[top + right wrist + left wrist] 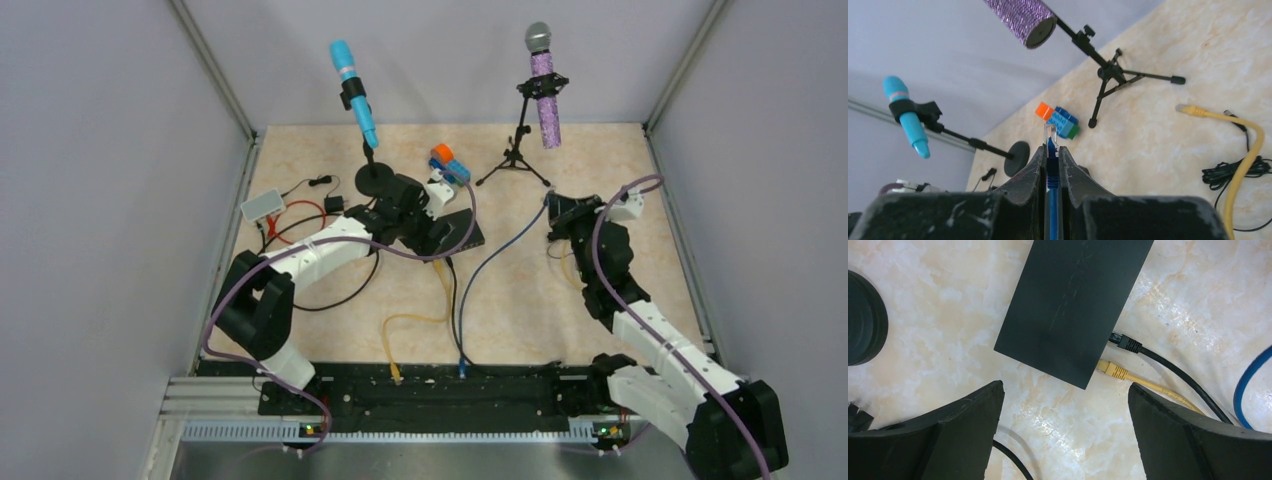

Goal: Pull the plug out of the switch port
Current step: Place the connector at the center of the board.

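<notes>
The switch (1075, 305) is a flat black box on the marble table, also visible in the top view (468, 232). A black plug (1125, 343) and a yellow plug (1112, 370) sit in ports on its edge. My left gripper (1065, 386) hangs open just above the table beside that corner, nothing between its fingers. My right gripper (1050, 150) is shut on a blue plug (1049, 134), whose clear tip sticks out past the fingertips, well away from the switch. The blue cable (500, 255) trails from that gripper (555, 215) toward the near edge.
A blue microphone (355, 95) on a round base (863, 317) and a purple microphone (543, 85) on a tripod stand at the back. Toy bricks (450, 165), a small white box (262, 206), a loose yellow cable (1243, 150) and a black cable bundle (1233, 172) lie around.
</notes>
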Robot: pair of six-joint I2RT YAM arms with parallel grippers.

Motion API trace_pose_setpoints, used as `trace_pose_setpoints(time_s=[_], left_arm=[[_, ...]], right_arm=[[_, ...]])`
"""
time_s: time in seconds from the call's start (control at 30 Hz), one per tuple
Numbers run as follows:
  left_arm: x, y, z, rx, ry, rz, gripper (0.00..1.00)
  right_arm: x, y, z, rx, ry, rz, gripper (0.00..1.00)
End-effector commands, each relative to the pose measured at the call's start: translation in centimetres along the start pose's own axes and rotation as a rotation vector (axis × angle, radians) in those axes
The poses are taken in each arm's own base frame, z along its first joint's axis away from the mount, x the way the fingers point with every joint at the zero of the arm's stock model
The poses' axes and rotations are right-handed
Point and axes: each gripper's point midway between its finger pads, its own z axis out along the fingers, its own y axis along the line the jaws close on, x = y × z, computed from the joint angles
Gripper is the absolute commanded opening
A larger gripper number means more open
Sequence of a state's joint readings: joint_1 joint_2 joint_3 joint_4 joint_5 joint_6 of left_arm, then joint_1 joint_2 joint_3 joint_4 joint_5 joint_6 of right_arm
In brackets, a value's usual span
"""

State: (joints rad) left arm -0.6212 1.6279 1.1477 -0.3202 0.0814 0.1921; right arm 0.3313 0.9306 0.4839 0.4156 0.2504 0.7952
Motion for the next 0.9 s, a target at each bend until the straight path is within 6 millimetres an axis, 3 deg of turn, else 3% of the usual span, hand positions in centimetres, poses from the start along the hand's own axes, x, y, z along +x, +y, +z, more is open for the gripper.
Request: trace_pose_setpoints(time_s=[0.0, 0.13, 0.23, 0.43, 0.7, 0.87], left_arm=[[-1.3, 0.4, -1.2, -0.017, -0.049, -0.003, 0.99], [-1.3, 0.3, -1.2, -0.014, -0.048, -0.007, 0.99], [-1.2, 0.4, -1.2, -0.017, -0.045, -0.007, 0.99], [-1.0, 0.4, -1.2, -0.017, -0.037, -0.009, 0.99], [-1.0, 0.5, -1.2, -0.024, -0.037, -0.001, 0.99], [-1.3, 0.4, -1.3, -0.014, -0.043, 0.002, 0.99]], right_arm=[[-4.4, -0.1, -1.0, 0.023, -0.203, 0.035, 0.0], [-5.7, -1.4, -1.5, 0.098, -0.263, 0.04, 0.0], [-7.2, -0.5, -1.5, 0.092, -0.296, -0.02, 0.0], [-10.5, 1.7, -1.8, 0.08, -0.36, -0.143, 0.0], [-14.5, 7.9, -3.6, -0.043, -0.302, -0.355, 0.0], [-16.6, 8.7, -5.3, 0.005, -0.234, -0.545, 0.0]])
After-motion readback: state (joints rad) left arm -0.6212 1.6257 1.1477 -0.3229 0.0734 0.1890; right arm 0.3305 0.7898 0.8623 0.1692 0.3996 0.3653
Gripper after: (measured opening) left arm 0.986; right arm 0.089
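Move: The right hand holds the blue plug about 22 cm above the table. The loose yellow plug lies roughly 18 cm ahead of this hand and 3 cm to its right, the black cord bundle 8 cm ahead and 5 cm right, and the switch 8 cm ahead and 19 cm left, all far below. From the empty left hand the yellow plug is some 20 cm ahead, 25 cm right and 9 cm lower. Keeping the blue plug pinched in its shut fingers, the right hand first swings about 5 cm to the right, away from the switch and higher only by a little, while turning some 15 degrees clockwise. Then it climbs fast, ending about 16 cm up and slightly back, as the wrist rolls its left side down and tips the fingers upward, and the blue cable is drawn along over the right half of the table. ##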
